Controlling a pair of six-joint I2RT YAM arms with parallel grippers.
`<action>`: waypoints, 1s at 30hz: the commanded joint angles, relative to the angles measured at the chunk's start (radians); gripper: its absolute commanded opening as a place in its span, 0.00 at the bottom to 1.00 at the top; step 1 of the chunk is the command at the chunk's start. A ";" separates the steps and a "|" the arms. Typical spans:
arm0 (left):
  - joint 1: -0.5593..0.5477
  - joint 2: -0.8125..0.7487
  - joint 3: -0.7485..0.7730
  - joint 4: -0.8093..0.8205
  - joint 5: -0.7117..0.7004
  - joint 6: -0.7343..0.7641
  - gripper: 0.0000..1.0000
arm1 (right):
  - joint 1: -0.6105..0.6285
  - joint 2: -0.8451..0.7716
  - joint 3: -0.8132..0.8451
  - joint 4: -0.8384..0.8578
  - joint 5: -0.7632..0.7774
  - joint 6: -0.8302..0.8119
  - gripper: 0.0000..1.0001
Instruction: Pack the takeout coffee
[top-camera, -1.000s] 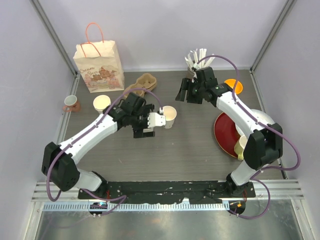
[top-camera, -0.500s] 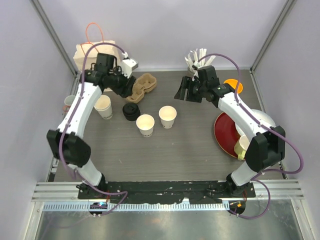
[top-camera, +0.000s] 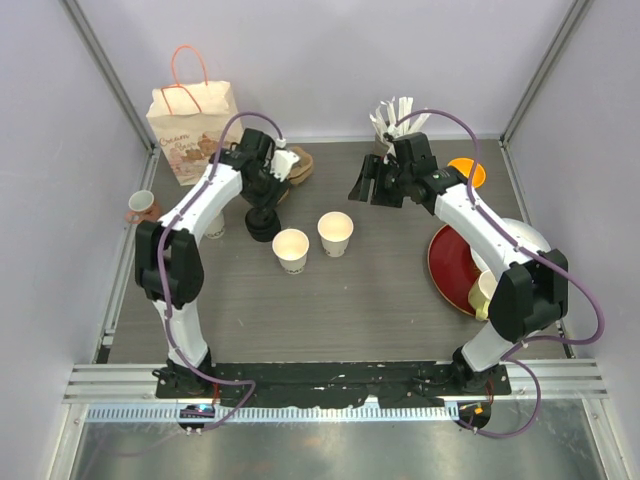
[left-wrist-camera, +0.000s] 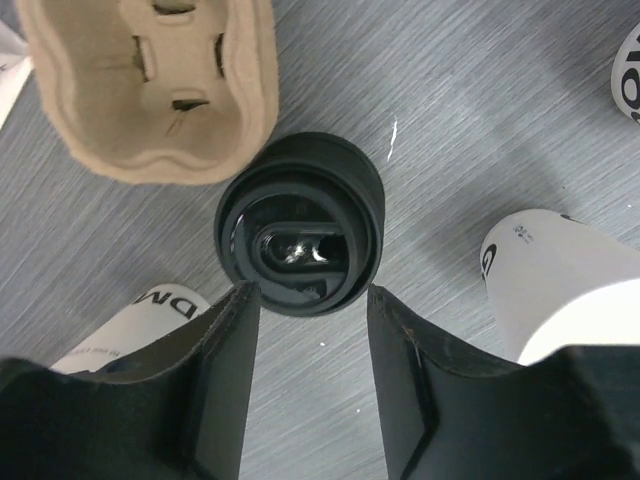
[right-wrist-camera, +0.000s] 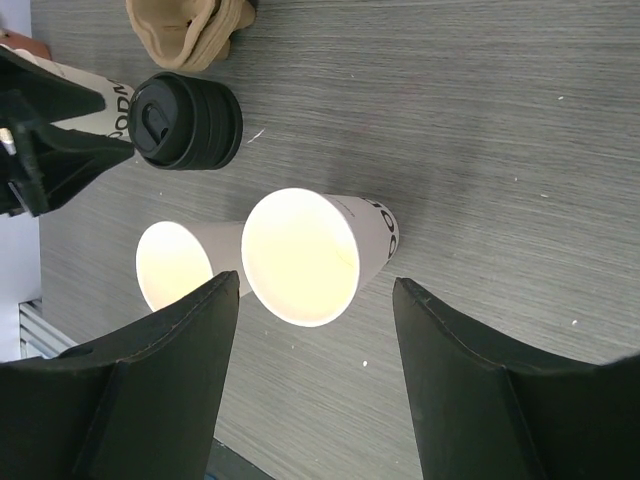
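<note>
Two cream-white paper cups stand open and lidless mid-table, one (top-camera: 336, 232) to the right and one (top-camera: 291, 249) nearer the front. Either may be the takeout coffee. A stack of black lids (top-camera: 263, 223) sits left of them. My left gripper (top-camera: 268, 195) hangs over that stack with its jaws open. In the left wrist view the black lids (left-wrist-camera: 300, 222) lie just past my left gripper (left-wrist-camera: 310, 295), with nothing between the fingers. My right gripper (top-camera: 362, 185) is open above the back of the table. Its wrist view shows my right gripper (right-wrist-camera: 316, 280) looking down on the right cup (right-wrist-camera: 300, 255).
A paper bag (top-camera: 195, 130) stands at the back left, a cardboard cup carrier (top-camera: 297, 165) beside it. A pinkish mug (top-camera: 141, 207) and a cup stack (top-camera: 214, 226) sit at the left. A red plate (top-camera: 448, 270), an orange bowl (top-camera: 468, 172) and a yellowish cup (top-camera: 485, 292) are on the right.
My left arm has swung from mid-table to the back left and now hangs over the black lids, its jaws narrower. A second single cup now stands mid-table. The right arm has barely moved.
</note>
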 joint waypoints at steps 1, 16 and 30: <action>-0.027 0.035 0.015 0.030 -0.009 0.007 0.48 | 0.003 -0.006 0.005 0.006 0.006 0.012 0.68; -0.029 0.092 -0.024 0.023 -0.053 0.030 0.35 | 0.005 0.011 0.014 0.008 -0.011 0.008 0.68; -0.029 0.106 -0.004 -0.003 -0.007 0.034 0.07 | 0.005 0.023 0.015 0.006 -0.027 0.001 0.68</action>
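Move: The stack of black lids sits just ahead of the left hand, its middle about 3 cm forward and some 7 cm below the fingertips. The egg-carton-like carrier is roughly 13 cm farther out than the lids and 5 cm to their right. From the left hand, the nearer coffee cup is about 8 cm right and 5 cm back, and the stacked cups 13 cm left and 4 cm ahead. From the right hand, the lids are some 25 cm left, 5 cm ahead and 14 cm below. The left fingers come onto the near, right-hand rim of the top black lid and pinch it, one tip on the inside of the edge and one outside. The hand sinks almost straight down to get there, about 5 cm, slowing as it reaches the stack, while the half-open fingers narrow gradually and then close faster to nearly shut once it has stopped sinking. ##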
